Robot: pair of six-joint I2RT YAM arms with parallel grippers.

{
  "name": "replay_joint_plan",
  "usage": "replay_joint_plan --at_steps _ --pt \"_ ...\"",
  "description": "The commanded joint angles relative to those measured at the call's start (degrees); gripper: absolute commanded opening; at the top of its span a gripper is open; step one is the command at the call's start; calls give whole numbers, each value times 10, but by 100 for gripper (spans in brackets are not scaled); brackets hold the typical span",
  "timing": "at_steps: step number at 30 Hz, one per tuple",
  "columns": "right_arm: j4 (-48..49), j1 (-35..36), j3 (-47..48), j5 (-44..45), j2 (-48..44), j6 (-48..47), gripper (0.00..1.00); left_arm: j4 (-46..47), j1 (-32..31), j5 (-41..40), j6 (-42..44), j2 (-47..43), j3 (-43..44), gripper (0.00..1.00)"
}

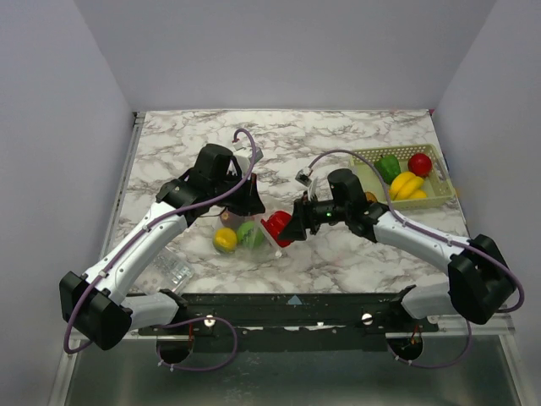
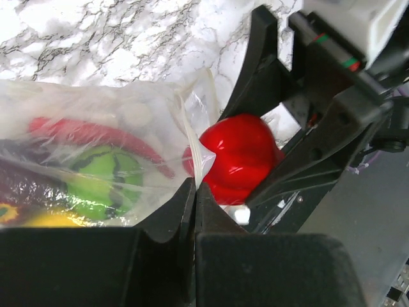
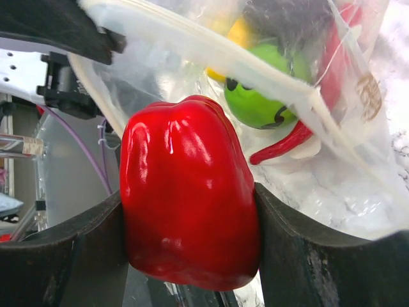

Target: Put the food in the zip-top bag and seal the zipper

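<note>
The clear zip-top bag [image 1: 241,228] lies in the middle of the table with a yellow fruit [image 1: 225,239], a green one [image 1: 246,233] and a red chili [image 2: 96,135] inside. My left gripper [image 2: 193,187] is shut on the bag's mouth edge beside the pale zipper [image 2: 192,137], holding it up. My right gripper [image 3: 190,211] is shut on a glossy red pepper [image 3: 188,192], which sits right at the bag's opening [image 1: 277,227]. More food lies in the basket: a green pepper [image 1: 388,167], bananas [image 1: 407,185], a red fruit [image 1: 419,163].
A pale green mesh basket [image 1: 446,190] stands at the right back of the marble table. A small crinkly clear packet [image 1: 172,271] lies near the left front edge. The two arms meet closely over the bag.
</note>
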Motion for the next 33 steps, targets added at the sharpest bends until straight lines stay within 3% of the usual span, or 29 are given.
replay_joint_plan --at_steps 1,5,9,13,16,22,33 --pt "6 30 27 52 36 -11 46 12 1 19 -1 1 -4 0" --pt "10 55 47 168 64 12 47 12 2 18 -1 0 -5 0" --pt "106 61 30 218 75 98 49 15 1 24 -3 -2 -5 0" --pt "244 70 -2 252 101 208 61 15 1 25 -4 -1 -5 0" --pt "282 83 -1 282 133 252 77 17 2 26 -4 -6 -7 0" --pt "275 101 -1 332 140 254 89 16 2 21 -2 -8 -7 0" --pt "130 101 -24 401 42 194 87 14 2 18 -1 -7 -7 0"
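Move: I hold the red bell pepper in my right hand, and the mouth of the zip-top bag lies about 5 cm left and 3 cm ahead of it, roughly level. Inside the bag, some 6 cm lower, the small watermelon is about 10 cm left and 4 ahead, with the chili about 7 left and 7 ahead. My left hand still pinches the rim; the mouth is about 3 cm right, 1 ahead and 4 below it. I dip my right hand a few centimetres and swing it about 6 cm forward and 6 cm left, carrying the red bell pepper through the bag's mouth while I turn the hand some 30 degrees clockwise. Once there I spread my fingers to let the pepper go, then start easing back to the right. My left hand stays put, shut on the rim. ##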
